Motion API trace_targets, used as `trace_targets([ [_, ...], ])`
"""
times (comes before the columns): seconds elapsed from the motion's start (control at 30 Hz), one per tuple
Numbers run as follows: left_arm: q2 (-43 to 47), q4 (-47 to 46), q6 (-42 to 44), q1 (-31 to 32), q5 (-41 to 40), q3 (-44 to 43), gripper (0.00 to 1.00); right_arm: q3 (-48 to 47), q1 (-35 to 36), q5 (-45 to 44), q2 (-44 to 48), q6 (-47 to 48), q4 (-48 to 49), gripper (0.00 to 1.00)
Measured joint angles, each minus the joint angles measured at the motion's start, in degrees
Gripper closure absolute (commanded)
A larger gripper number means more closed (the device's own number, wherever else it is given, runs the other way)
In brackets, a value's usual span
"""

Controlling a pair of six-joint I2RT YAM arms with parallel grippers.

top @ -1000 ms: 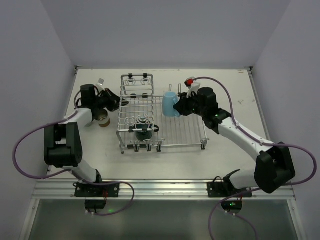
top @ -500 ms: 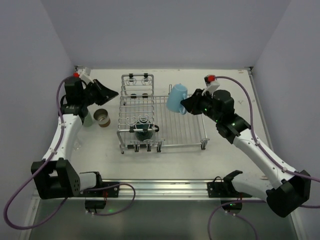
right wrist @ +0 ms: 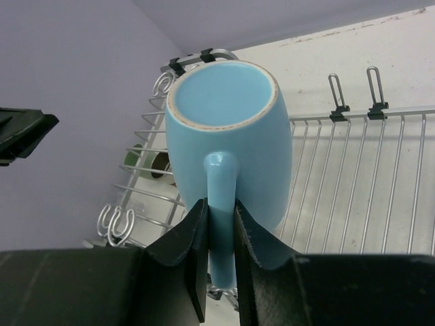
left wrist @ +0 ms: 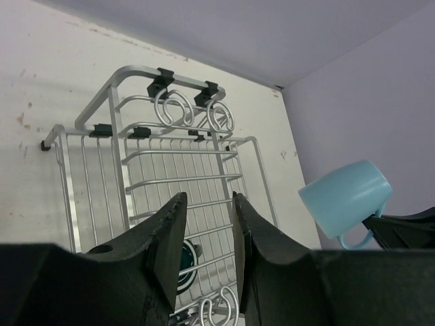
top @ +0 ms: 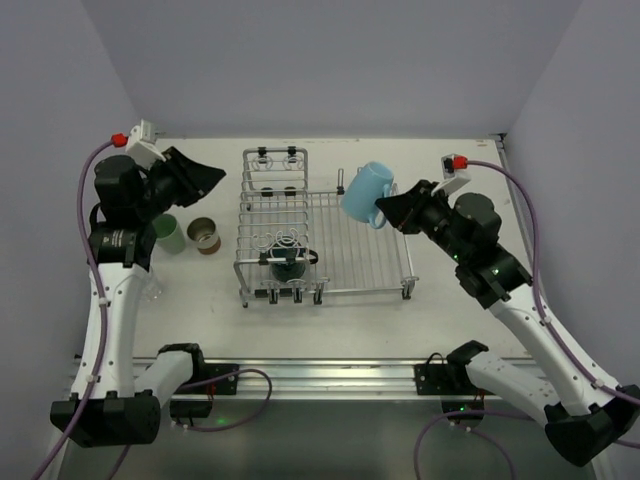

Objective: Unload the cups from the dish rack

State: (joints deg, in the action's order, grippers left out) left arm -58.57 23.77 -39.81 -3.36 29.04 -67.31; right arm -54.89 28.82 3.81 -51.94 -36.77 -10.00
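Observation:
My right gripper point(top: 384, 208) point(right wrist: 221, 204) is shut on the handle of the light-blue mug point(top: 364, 191) point(right wrist: 224, 129) and holds it tilted in the air over the far right part of the silver dish rack point(top: 340, 240) point(right wrist: 353, 176). A dark teal cup point(top: 288, 262) point(left wrist: 187, 257) sits in the rack's near left corner. On the table left of the rack stand a pale green cup point(top: 170, 233) and a brown cup point(top: 205, 236). My left gripper point(top: 205, 176) point(left wrist: 207, 200) hangs high above them, open and empty, and faces the rack point(left wrist: 136, 170).
The rack's taller section with wire cup loops point(top: 274, 170) stands at its far left. White walls close in the table on the left, back and right. The arm bases sit on the metal rail point(top: 320, 375) at the near edge.
My left gripper has risen up and to the left, away from the brown cup, and its jaws have parted. My right arm has lifted the blue mug up and to the right off the rack.

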Motion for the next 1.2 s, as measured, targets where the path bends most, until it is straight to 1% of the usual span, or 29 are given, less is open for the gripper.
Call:
trace_targets([
  [0.1, 2.12, -0.04, -0.59, 0.04, 0.83, -0.98, 0.56, 0.02, 0.00, 0.02, 1.75, -1.22, 0.04, 1.00],
  [0.2, 3.82, -3.48, -3.96, 0.22, 4.66, 0.55, 0.54, 0.42, 0.00, 0.04, 4.48, -2.58, 0.37, 1.00],
  [0.27, 5.40, -8.74, -7.98, 0.55, 8.61, 3.78, 0.53, 0.68, 0.00, 0.11, 6.36, -3.48, 0.66, 1.00],
  [0.33, 6.86, -15.15, -12.90, 0.92, 11.96, 7.89, 0.48, 1.05, 0.00, 0.17, 7.87, -4.50, 1.38, 1.00],
  [0.4, 8.48, -22.67, -19.69, 1.31, 14.45, 12.52, 0.46, 2.03, 0.00, 0.20, 9.31, -5.70, 3.10, 1.00],
  [0.47, 10.08, -30.45, -27.10, 1.64, 15.78, 16.48, 0.45, 3.80, 0.00, 0.24, 10.84, -7.28, 5.51, 1.00],
  [0.6, 11.91, -43.08, -37.86, 2.34, 16.44, 19.45, 0.43, 6.62, 0.00, 0.92, 12.46, -9.99, 9.73, 1.00],
  [0.7, 12.39, -50.03, -43.04, 3.04, 16.31, 19.78, 0.41, 8.04, 0.00, 1.84, 12.55, -11.39, 12.72, 1.00],
  [0.8, 12.07, -54.88, -46.49, 6.14, 15.32, 19.78, 0.40, 8.41, 0.00, 1.99, 12.59, -12.09, 13.88, 1.00],
  [1.03, 7.06, -60.43, -48.61, 18.84, 10.21, 19.63, 0.41, 6.62, 0.00, 2.29, 11.13, -12.09, 15.50, 1.00],
  [1.2, 3.32, -63.71, -50.21, 23.67, 7.19, 19.65, 0.42, 4.87, 0.00, 3.45, 8.11, -12.13, 18.03, 1.00],
])
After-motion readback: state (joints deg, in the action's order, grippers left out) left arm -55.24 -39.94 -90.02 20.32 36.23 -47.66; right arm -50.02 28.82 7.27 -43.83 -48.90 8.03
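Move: My right hand still holds the blue cup by its handle, the body about 4 cm ahead and 3 cm left, at its height; my open left gripper is some 33 cm left, 4 cm ahead, 2 cm higher. From my left hand the blue cup is about 30 cm to the right, level fore and aft, 2 cm lower; the rack's tall wire tower is 8 cm ahead, 7 cm right, 23 cm below; the dark cup 3 cm back, 11 cm right, 29 cm below. I bring my empty left hand in towards the blue cup, rising and drawing back first, then mostly sweeping right, about 14 cm right and 11 cm up in all, while its wrist rolls left side down, swings clockwise some 35 degrees and its fingers open wider. My right hand keeps its pinch on the handle, lifting up and back, then straight up, roughly 8 cm higher, rolling its left side up. ##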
